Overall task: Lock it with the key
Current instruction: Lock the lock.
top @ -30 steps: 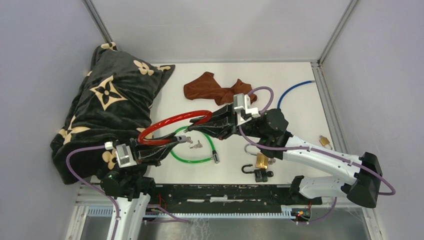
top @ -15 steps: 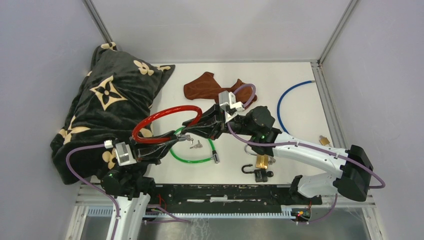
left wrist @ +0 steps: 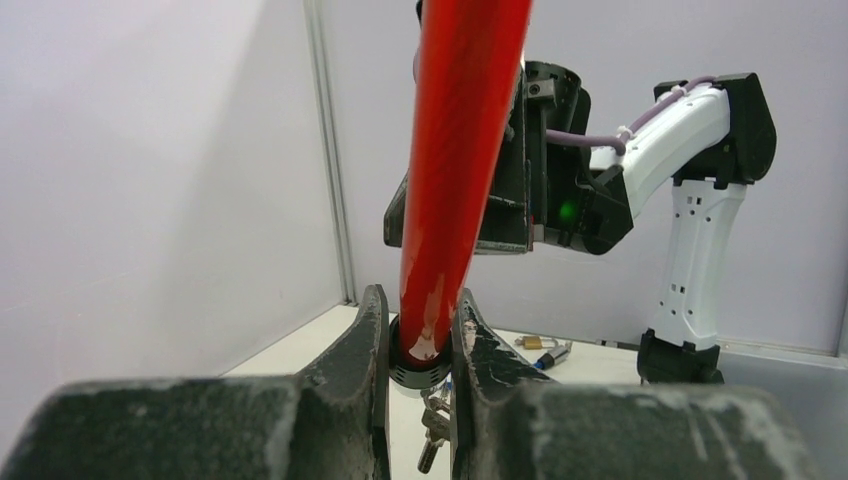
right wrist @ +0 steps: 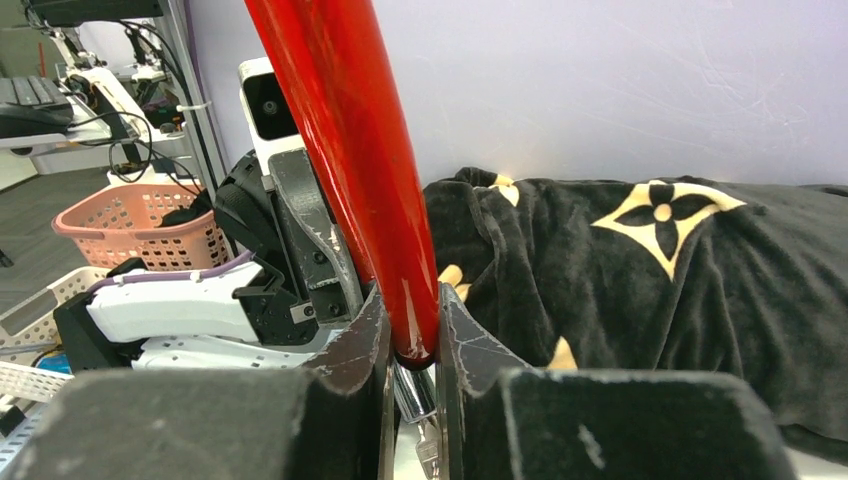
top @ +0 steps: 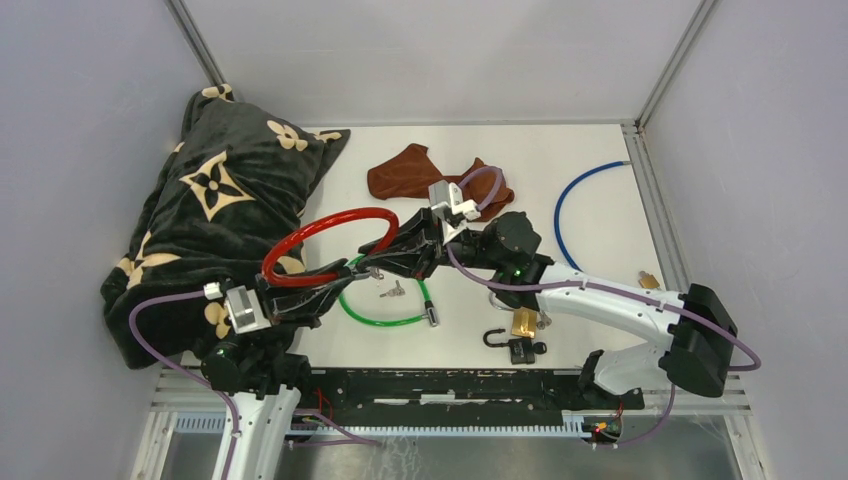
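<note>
A red cable lock [top: 318, 228] is held up off the table as a loop between both grippers. My left gripper [top: 332, 288] is shut on its black lock barrel [left wrist: 421, 366], and a key [left wrist: 436, 424] with others on a ring hangs below the barrel. My right gripper [top: 388, 256] is shut on the cable's other end [right wrist: 405, 300], just above its bare metal pin [right wrist: 410, 392]. In the top view the two ends sit close together, a short gap apart.
A black blanket with beige flowers [top: 220, 205] fills the left side. A brown cloth [top: 415, 172] lies at the back, a blue cable [top: 572, 200] to the right. A green cable lock [top: 385, 312] and loose keys [top: 393, 292] lie under the grippers. Padlocks [top: 520, 335] lie near the front.
My right gripper has carried its end of the red cable left and nearer the left gripper, so the loop has rounded and closed up. The left gripper has barely moved.
</note>
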Tool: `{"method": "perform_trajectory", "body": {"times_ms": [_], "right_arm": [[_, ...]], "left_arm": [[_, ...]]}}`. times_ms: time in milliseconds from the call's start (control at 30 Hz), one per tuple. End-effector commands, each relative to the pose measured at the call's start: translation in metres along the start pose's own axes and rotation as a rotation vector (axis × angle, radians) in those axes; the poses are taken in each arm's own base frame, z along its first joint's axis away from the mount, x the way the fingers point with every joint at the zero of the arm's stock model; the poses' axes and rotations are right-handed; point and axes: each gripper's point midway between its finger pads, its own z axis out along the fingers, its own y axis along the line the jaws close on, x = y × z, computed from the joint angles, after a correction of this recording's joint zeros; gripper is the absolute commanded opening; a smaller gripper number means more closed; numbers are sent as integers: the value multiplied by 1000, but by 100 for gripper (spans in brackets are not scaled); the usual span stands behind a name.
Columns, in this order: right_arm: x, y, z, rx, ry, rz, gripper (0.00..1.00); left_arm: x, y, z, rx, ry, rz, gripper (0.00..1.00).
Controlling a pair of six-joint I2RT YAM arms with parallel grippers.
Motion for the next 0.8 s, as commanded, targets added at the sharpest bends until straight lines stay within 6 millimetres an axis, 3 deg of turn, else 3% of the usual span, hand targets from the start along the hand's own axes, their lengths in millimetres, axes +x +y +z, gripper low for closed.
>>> {"method": "perform_trajectory", "body": {"times_ms": [0, 267, 433, 600, 767], "right_arm": [[-8, 11, 16, -68, -38, 40, 0], [9, 13, 25, -91, 18, 55, 0], [19, 11, 26, -92, 81, 43, 1], [8, 15, 21, -103, 84, -26, 35], [2, 16, 16, -108, 106, -102, 55]], "left_arm": [[-40, 9, 7, -69, -158, 39, 2], [-56, 12, 7, -101, -231, 17, 2], [-56, 11, 7, -96, -229, 40, 2], [-51, 6, 6, -69, -205, 79, 2], [-50, 1, 6, -48, -191, 103, 2]]}}
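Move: The red lock's chrome head, held by the left hand, is about 2 cm to the left of the right hand, 1 cm back and 2 cm below; its key hangs about 2 cm left, 2 cm back and 4 cm below. The green cable lock lies on the table, roughly 5 cm ahead, level sideways and 37 cm below. From the left hand the lock head is some 2 cm right, 1 cm ahead and 1 cm lower. The right hand pushes plug and left-held lock head about 2 cm left and up, then opens. ##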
